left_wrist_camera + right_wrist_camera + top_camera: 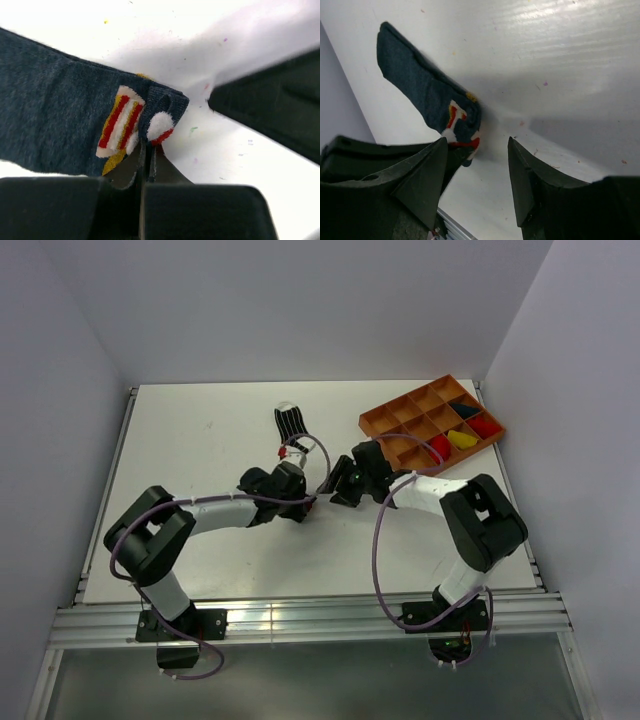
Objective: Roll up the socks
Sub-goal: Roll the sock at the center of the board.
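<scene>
A dark navy sock (55, 110) lies flat on the white table, its red, white and yellow patterned cuff (122, 122) folded over at the end. My left gripper (148, 150) is shut on that cuff edge. In the right wrist view the navy sock (415, 85) stretches away from the cuff. Just beside the cuff my right gripper (476, 142) stands open, holding nothing. In the top view both grippers, left (303, 502) and right (335, 490), meet at mid-table and hide most of this sock. A black-and-white striped sock (292, 425) lies flat behind them.
An orange compartment tray (385, 420) sits at the back right, holding a yellow bundle (461, 438), red pieces (440, 446) and a dark piece (462, 410). White walls close in the table on three sides.
</scene>
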### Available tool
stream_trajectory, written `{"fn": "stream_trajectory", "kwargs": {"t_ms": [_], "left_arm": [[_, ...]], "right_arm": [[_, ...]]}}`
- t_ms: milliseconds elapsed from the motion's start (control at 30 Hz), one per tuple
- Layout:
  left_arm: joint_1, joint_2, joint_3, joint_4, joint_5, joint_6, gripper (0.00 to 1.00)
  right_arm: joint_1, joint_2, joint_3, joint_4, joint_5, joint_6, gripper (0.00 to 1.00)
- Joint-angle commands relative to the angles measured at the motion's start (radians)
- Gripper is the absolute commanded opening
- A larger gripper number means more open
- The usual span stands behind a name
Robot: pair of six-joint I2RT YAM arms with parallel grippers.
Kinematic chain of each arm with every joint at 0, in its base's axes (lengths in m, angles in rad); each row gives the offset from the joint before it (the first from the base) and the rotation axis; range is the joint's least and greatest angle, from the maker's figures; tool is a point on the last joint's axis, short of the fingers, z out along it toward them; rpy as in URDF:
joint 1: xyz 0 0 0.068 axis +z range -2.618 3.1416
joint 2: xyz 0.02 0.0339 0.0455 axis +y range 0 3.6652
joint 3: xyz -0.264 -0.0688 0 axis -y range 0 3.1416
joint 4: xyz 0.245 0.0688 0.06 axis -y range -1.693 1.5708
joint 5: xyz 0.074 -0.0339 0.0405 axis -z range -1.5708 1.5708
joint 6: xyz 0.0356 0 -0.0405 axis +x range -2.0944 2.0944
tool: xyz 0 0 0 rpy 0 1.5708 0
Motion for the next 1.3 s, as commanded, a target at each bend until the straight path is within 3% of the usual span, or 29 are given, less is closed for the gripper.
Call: {"fn": "stream_trajectory", "kwargs": {"t_ms": [0, 133, 233, 767, 1067, 1267], "left_arm": [[0.075, 0.0, -0.053, 0.059, 0.302, -0.084, 0.0], [0.165, 0.012, -0.102, 0.178, 0.513, -0.181, 0.0], [0.228, 0.039, -0.131, 0.249, 0.596, -0.245, 0.0], [0.271, 0.141, -0.105, 0.27, 0.666, -0.316, 0.0], [0.273, 0.184, -0.07, 0.232, 0.678, -0.295, 0.0], [0.27, 0.145, -0.065, 0.185, 0.614, -0.258, 0.01]], "right_arm": [[0.001, -0.02, -0.06, 0.123, -0.008, 0.043, 0.59], [0.011, -0.002, -0.08, 0.18, -0.024, 0.057, 0.59], [0.021, 0.023, -0.091, 0.217, -0.03, 0.069, 0.59], [0.043, 0.146, -0.069, 0.275, -0.055, 0.094, 0.57], [0.046, 0.172, -0.039, 0.205, -0.021, 0.071, 0.36], [0.047, 0.167, 0.019, 0.082, 0.025, 0.023, 0.09]]}}
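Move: At the left hand's shut fingertips sits the dark sock's rolled end, already held; its loose length lies with its middle about 8 cm to that hand's left and 3 cm ahead, the striped sock some 20 cm ahead and 4 cm left. For the open right hand, the rolled end is about 4 cm left, 1 cm back and 4 cm below. From the right hand the divided tray's middle is roughly 18 cm ahead and 25 cm right. Turning its wrist some 40 degrees so that the fingers swing round to point more to the right, the left hand keeps its pinch on the rolled end and stays nearly in place, easing about 1 cm right. The half-open right hand dips and draws back slightly, slides left about 2.5 cm, then sinks further, some 3.5 cm down in all, closing its fingers on the roll's edge beside the left fingertips. ##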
